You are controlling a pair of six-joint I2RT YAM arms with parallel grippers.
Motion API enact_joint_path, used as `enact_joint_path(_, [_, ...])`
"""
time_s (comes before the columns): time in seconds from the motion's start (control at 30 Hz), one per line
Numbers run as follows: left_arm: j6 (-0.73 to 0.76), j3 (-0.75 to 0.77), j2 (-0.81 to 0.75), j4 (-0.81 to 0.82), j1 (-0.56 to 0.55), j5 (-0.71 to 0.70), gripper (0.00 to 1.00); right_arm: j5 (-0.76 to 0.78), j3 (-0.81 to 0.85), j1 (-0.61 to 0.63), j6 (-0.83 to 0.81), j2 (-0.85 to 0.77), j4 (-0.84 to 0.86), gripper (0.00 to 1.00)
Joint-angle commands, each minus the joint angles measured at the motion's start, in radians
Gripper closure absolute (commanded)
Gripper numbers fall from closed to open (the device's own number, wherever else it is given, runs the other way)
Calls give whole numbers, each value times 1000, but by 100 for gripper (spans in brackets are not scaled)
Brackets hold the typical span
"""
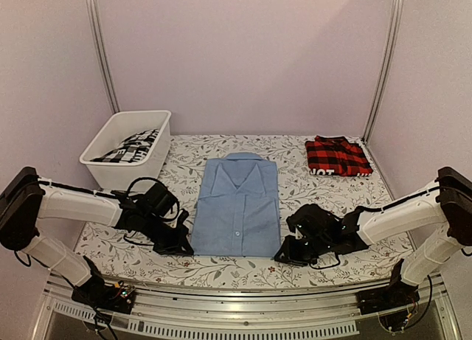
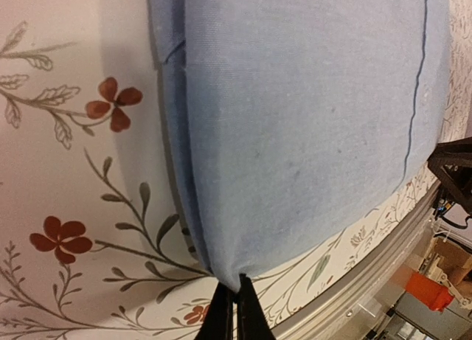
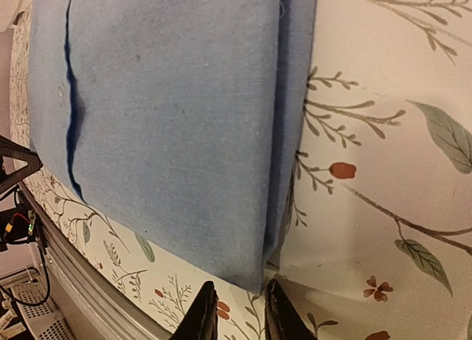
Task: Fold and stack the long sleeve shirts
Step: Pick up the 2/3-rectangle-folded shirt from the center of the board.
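The light blue long sleeve shirt [image 1: 237,207] lies folded, collar away from me, in the middle of the table. My left gripper [image 1: 181,244] is at its near left corner; the left wrist view shows the black fingers [image 2: 234,290] shut on that corner of blue cloth [image 2: 295,133]. My right gripper [image 1: 284,253] is at the near right corner. In the right wrist view it [image 3: 239,290] stands open, narrowly parted, with the shirt's corner [image 3: 169,133] just ahead of the tips. The red-and-black plaid shirt [image 1: 338,155] lies folded at the back right.
A white bin [image 1: 103,167] with black-and-white patterned cloth [image 1: 133,146] in it stands at the back left. The table carries a floral cloth [image 1: 310,200]. Its metal front rail [image 1: 236,310] runs just in front of both grippers.
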Motion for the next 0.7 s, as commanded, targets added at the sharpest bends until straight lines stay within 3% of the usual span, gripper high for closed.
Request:
enact_joint_path(0.0, [7, 19, -17, -16, -16, -3, 100, 21, 2, 6, 15, 21, 23, 79])
enact_joint_path(0.17, [8, 24, -20, -20, -16, -6, 100, 43, 8, 6, 12, 14, 13, 82])
enact_joint_path(0.43, [12, 41, -34, -46, -17, -12, 100, 69, 58, 6, -30, 21, -36, 100])
enact_joint_path(0.67, [21, 59, -85, -101, -29, -30, 100, 93, 77, 30, -43, -35, -109, 100])
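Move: The folded blue shirt lies between the hands. Its near right corner is right at the right fingertips, about 1 cm ahead, and the shirt's middle is some 18 cm ahead and 13 cm left. The left hand already holds the near left corner, with the middle about 17 cm ahead and 13 cm right. From the right hand the red plaid shirt lies about 37 cm ahead and 25 cm right. From the left hand the white bin is about 30 cm ahead and 25 cm left. Ease the right gripper forward about 1 cm onto the blue shirt's near right corner, staying low at the board, and shut its fingers to pinch the cloth. Keep the left gripper closed on the near left corner and, as the right one finishes shutting, raise the left a little over 1 cm. ##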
